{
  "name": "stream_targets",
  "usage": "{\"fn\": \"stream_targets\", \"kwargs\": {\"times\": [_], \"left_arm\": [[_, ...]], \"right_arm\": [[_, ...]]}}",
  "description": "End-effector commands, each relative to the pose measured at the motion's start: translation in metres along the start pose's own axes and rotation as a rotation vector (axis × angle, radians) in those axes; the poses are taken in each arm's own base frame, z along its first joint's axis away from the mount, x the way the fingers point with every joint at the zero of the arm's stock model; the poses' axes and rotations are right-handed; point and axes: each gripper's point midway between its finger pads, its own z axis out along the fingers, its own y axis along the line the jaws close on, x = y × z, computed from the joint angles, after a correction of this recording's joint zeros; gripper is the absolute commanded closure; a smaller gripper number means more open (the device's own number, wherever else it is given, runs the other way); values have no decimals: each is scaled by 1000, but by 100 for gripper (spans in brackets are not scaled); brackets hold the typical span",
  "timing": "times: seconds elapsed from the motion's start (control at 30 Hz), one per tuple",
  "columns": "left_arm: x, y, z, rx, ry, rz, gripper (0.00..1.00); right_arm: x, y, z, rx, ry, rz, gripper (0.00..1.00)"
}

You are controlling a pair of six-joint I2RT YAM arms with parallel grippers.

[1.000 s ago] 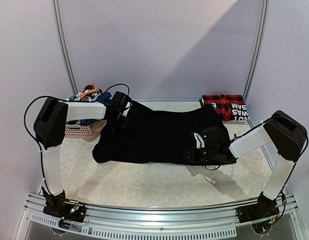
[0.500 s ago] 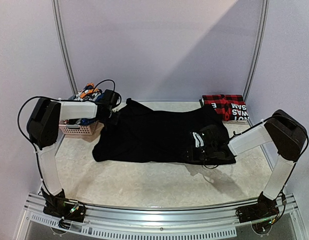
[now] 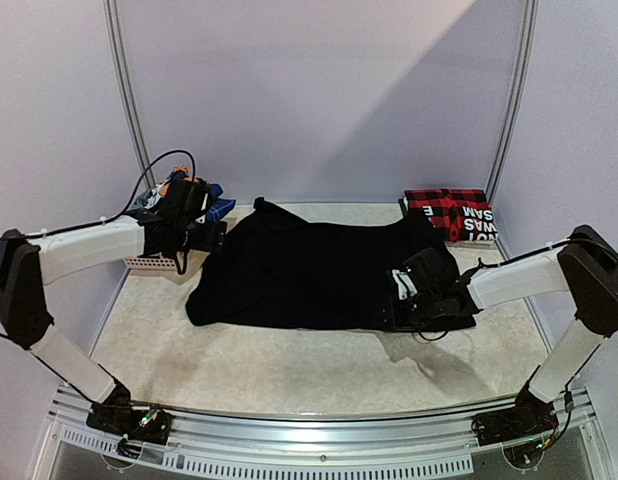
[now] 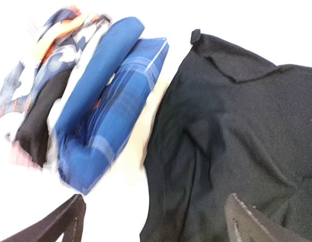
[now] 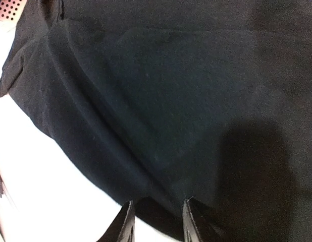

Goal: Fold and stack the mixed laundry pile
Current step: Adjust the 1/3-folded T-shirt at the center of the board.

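A large black garment (image 3: 309,265) lies spread flat across the middle of the table. My left gripper (image 3: 194,240) hangs open off its left edge, holding nothing; in the left wrist view its gripper (image 4: 156,227) frames bare table and the black garment's (image 4: 237,126) edge. The rest of the laundry pile (image 3: 179,190) fills the basket: a blue plaid shirt (image 4: 115,96) and a grey-white-orange patterned piece (image 4: 50,40). My right gripper (image 3: 429,295) sits low on the garment's right end, jaws narrowly apart with the edge of the black cloth (image 5: 161,91) and bare table showing in the gap.
The pale lattice basket (image 3: 149,263) stands at the back left, just beside the left gripper. A folded red-and-black plaid piece (image 3: 451,210) with a black lettered one lies at the back right. Metal frame posts rise at both back corners.
My left gripper has opened, let go of the garment's top-left corner and drawn back left toward the basket. The right gripper has shifted slightly right.
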Motion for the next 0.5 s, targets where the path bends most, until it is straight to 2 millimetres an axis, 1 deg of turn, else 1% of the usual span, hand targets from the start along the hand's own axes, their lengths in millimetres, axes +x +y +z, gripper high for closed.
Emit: {"fn": "stream_targets", "kwargs": {"times": [0.0,0.1,0.17,0.27,0.3,0.37,0.47], "left_arm": [[38,13,-30,-58,61,-35,0],[62,15,-45,-65,92,-49,4],[76,11,-53,-24,111,-83,11],[98,6,-60,30,132,-129,20],[104,6,-62,42,135,-146,22],[116,8,-62,46,139,-174,27],[133,5,-59,66,160,-199,30]], "right_arm": [[8,-6,-23,55,-4,-16,64],[3,-9,-39,72,-60,-7,56],[1,-14,-47,93,-94,8,49],[0,-22,-62,131,-146,46,45],[-4,-32,-70,183,-189,69,44],[-3,-45,-79,250,-220,102,42],[-3,-62,-92,338,-253,145,42]]}}
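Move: Behind and well below the left hand, about 13 cm back, 1 cm left and 16 cm down, lies the T-shirt's near left corner; the laundry basket stands some 8 cm farther out and 13 cm left of that hand. The right hand is at the near hem, which lies about 1 cm back and 2 cm below it; the shirt's near right corner is level with that hand and some 18 cm to its right. Drawing back about 11 cm past the basket and sinking some 5 cm, the left hand heads for the T-shirt's near left corner, its fingers narrowing a little but still wide. The right hand opens its fingers and comes free of the hem, rising about 5 cm, then sweeping about 6 cm right above the near edge, turning slightly clockwise. ##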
